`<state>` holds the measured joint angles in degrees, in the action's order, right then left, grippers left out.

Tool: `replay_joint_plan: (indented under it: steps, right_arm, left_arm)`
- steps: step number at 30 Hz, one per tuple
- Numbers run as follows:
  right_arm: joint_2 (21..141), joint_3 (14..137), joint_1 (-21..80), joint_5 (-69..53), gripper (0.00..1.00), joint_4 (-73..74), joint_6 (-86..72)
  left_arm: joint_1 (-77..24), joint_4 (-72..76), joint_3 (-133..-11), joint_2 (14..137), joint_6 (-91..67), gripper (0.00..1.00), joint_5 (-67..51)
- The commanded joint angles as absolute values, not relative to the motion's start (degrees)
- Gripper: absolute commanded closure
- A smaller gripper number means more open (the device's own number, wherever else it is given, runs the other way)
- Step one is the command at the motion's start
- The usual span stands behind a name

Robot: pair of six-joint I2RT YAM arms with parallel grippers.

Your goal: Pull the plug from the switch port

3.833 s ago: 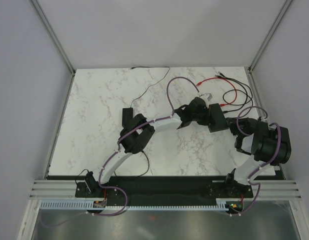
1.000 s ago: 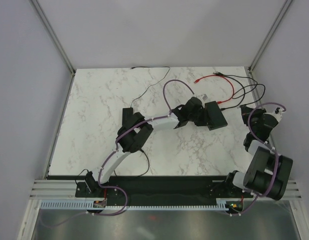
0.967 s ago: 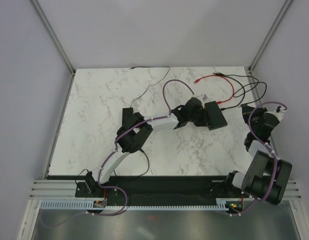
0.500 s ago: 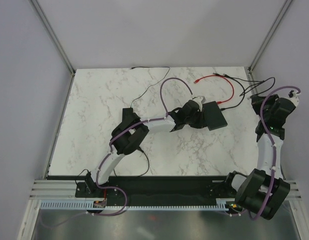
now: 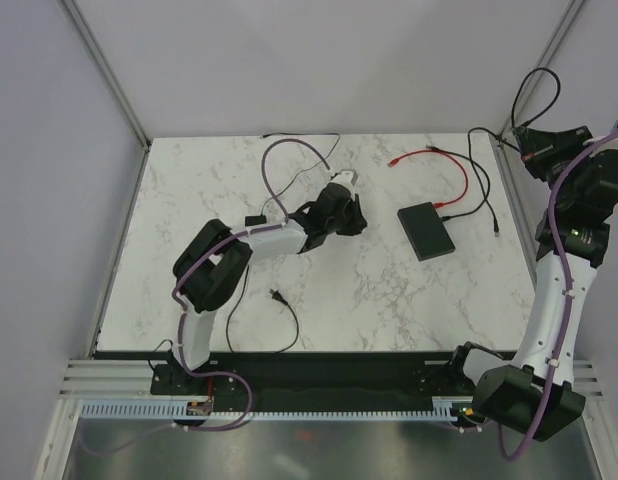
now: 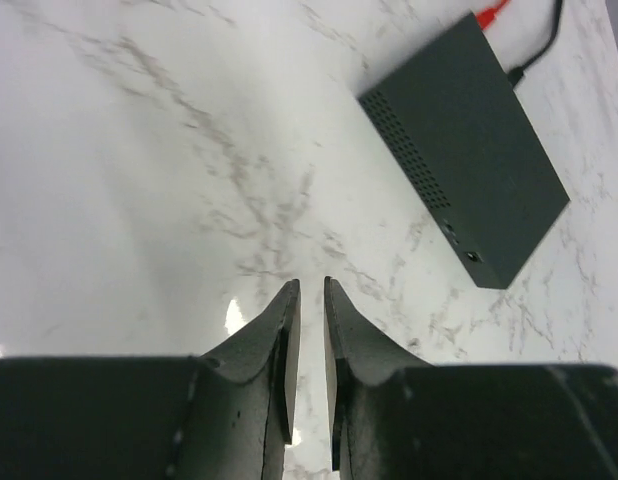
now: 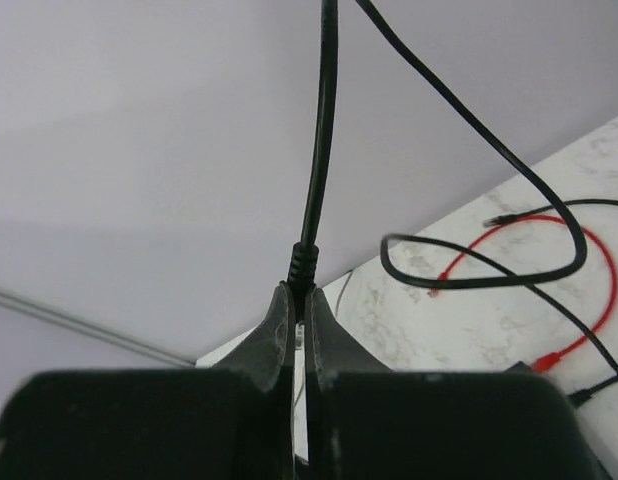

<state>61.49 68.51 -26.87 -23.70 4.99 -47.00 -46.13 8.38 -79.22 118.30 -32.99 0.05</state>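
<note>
The small matte-black switch box (image 5: 427, 230) lies flat on the marble right of centre, also seen in the left wrist view (image 6: 469, 165). Its cabled edge faces away from that camera, so the switch port is hidden. My right gripper (image 5: 530, 148) is raised high at the far right, shut on the black plug (image 7: 302, 262). The plug's black cable (image 5: 537, 85) loops up from it and is out of the box. My left gripper (image 5: 357, 214) hovers left of the box, well apart from it. Its tips (image 6: 311, 285) stand a narrow gap apart with nothing between them.
A red cable (image 5: 459, 175) and a black cable (image 5: 486, 195) lie by the box's right edge. A loose black lead (image 5: 279, 300) lies near the front. A thin black wire (image 5: 299, 140) runs along the back edge. Metal frame posts stand at the back corners.
My right arm has swung up and to the far right with the plug, lifting its cable off the table. My left gripper has drawn back left from the box and parted slightly.
</note>
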Motion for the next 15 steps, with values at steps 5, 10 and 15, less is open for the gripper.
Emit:
replay_joint_plan:
  steps: [5, 10, 15]
  right_arm:
    - [56.9, 78.7, -21.1, -33.5, 1.00, 7.6, -51.2]
    - [54.1, 78.4, -16.9, -36.4, 1.00, 5.9, -57.0]
    - [52.4, 73.0, -10.3, -33.8, 1.00, 2.3, -58.8]
  left_arm:
    - [-41.1, 11.5, -70.8, 104.4, -27.9, 0.77, 11.5]
    - [-35.6, 11.3, -62.9, 95.5, -27.9, 0.75, 14.1]
    - [-31.0, 7.3, -57.8, 83.1, -26.6, 0.74, 19.6]
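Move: The right hand already holds the black cable's plug high up. From it the switch lies about 11 cm left, 3 cm ahead and nearly 40 cm below; the red cable's free end lies some 17 cm left and 25 cm farther out than that hand. From the empty left hand the switch is roughly 18 cm right, 3 cm ahead and 6 cm lower, while the black adapter lies some 29 cm left and 2 cm ahead. Still pinching the pulled-out black plug, the right hand swings left about 14 cm, rising some 10 cm and drawing back 8 cm, slowing at the end, as it turns about 25 degrees counter-clockwise and tips up a little. The empty left hand withdraws from the switch, leftward and up towards the adapter's side, turning counter-clockwise too, its fingers staying slightly open. ##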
